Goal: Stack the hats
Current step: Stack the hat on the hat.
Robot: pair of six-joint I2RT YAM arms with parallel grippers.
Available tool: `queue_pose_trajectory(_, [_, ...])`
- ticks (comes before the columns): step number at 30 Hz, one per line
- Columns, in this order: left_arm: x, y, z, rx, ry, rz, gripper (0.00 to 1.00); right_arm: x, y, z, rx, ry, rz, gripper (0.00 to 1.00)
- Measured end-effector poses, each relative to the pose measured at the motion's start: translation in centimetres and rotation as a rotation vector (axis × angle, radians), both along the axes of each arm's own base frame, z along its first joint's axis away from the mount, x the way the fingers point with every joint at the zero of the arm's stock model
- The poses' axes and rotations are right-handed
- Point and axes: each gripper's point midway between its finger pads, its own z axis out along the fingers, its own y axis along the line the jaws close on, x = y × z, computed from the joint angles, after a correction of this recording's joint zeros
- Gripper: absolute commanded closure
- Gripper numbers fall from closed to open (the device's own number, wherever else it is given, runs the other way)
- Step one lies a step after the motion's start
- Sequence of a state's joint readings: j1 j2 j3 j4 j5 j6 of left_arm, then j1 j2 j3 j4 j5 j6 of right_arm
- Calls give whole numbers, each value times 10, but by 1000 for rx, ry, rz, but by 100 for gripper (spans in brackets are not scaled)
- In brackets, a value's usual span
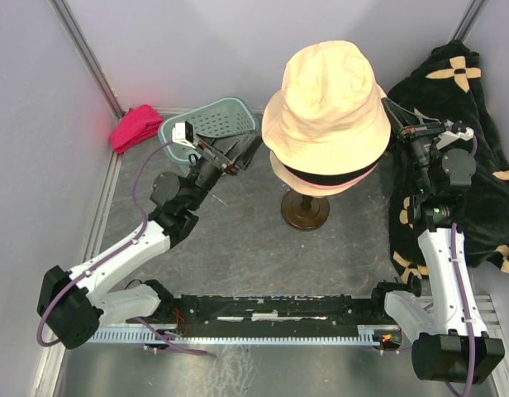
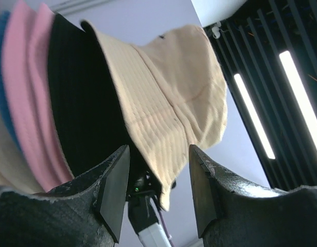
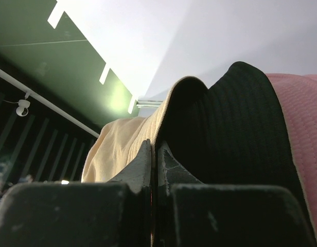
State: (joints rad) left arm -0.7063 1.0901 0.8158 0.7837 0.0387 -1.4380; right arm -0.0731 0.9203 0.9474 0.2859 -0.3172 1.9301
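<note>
A stack of hats sits on a stand, with the cream hat [image 1: 325, 107] on top and black [image 1: 341, 176] and pink [image 1: 308, 186] brims showing under it. From the left wrist view the stack reads blue hat [image 2: 1, 82], pink hat [image 2: 27, 87], black hat [image 2: 81, 103], cream hat [image 2: 169, 87]. My left gripper [image 1: 244, 151] [image 2: 158, 190] stands open just left of the stack, touching nothing. At the stack's right edge, my right gripper [image 1: 391, 110] [image 3: 156, 154] is shut on the cream hat's brim [image 3: 122, 144], beside the black hat [image 3: 225, 134].
The stand's round brown base [image 1: 304, 211] rests on the grey table. A teal basket [image 1: 209, 122] and a magenta cloth [image 1: 135, 126] lie at the back left. A black cloth with beige flower marks [image 1: 465, 157] covers the right side, under the right arm.
</note>
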Motion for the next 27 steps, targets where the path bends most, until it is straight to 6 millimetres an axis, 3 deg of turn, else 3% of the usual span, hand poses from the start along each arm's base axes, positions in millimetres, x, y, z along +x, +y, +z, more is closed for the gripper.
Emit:
queue_pose_trajectory(9, [47, -3, -20, 61, 37, 41, 43, -1, 0, 2, 3, -9, 0, 98])
queue_pose_trajectory(23, [58, -24, 16, 37, -69, -28, 43, -1, 0, 2, 3, -9, 0, 98])
queue_pose_trajectory(25, [61, -28, 19, 31, -78, -38, 47, -1, 0, 2, 3, -9, 0, 98])
queue_pose_trajectory(27, [65, -33, 19, 26, -81, -56, 59, -1, -1, 1, 3, -9, -2, 98])
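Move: The cream hat on top of the stack has its middle about 15 cm to the left hand's right, 6 cm ahead and 3 cm higher; its near left brim is only some 5 cm ahead, 3 cm right and 1 cm up. The black hat just under it is centred about 14 cm right, 4 cm ahead, 2 cm below the left hand. From the right hand, already on its brim, the cream hat's middle lies 12 cm left, 1 cm back, 1 cm above. The right hand keeps its pinch on the cream hat's right brim and stays in place, while the open left hand brings its fingers astride the left brim: about 6 cm forward, mostly early on, with a 2 cm dip, then a rise of some 4 cm and a drift of about 3 cm right towards the hat. The left fingers stay open and tip slightly upward. ##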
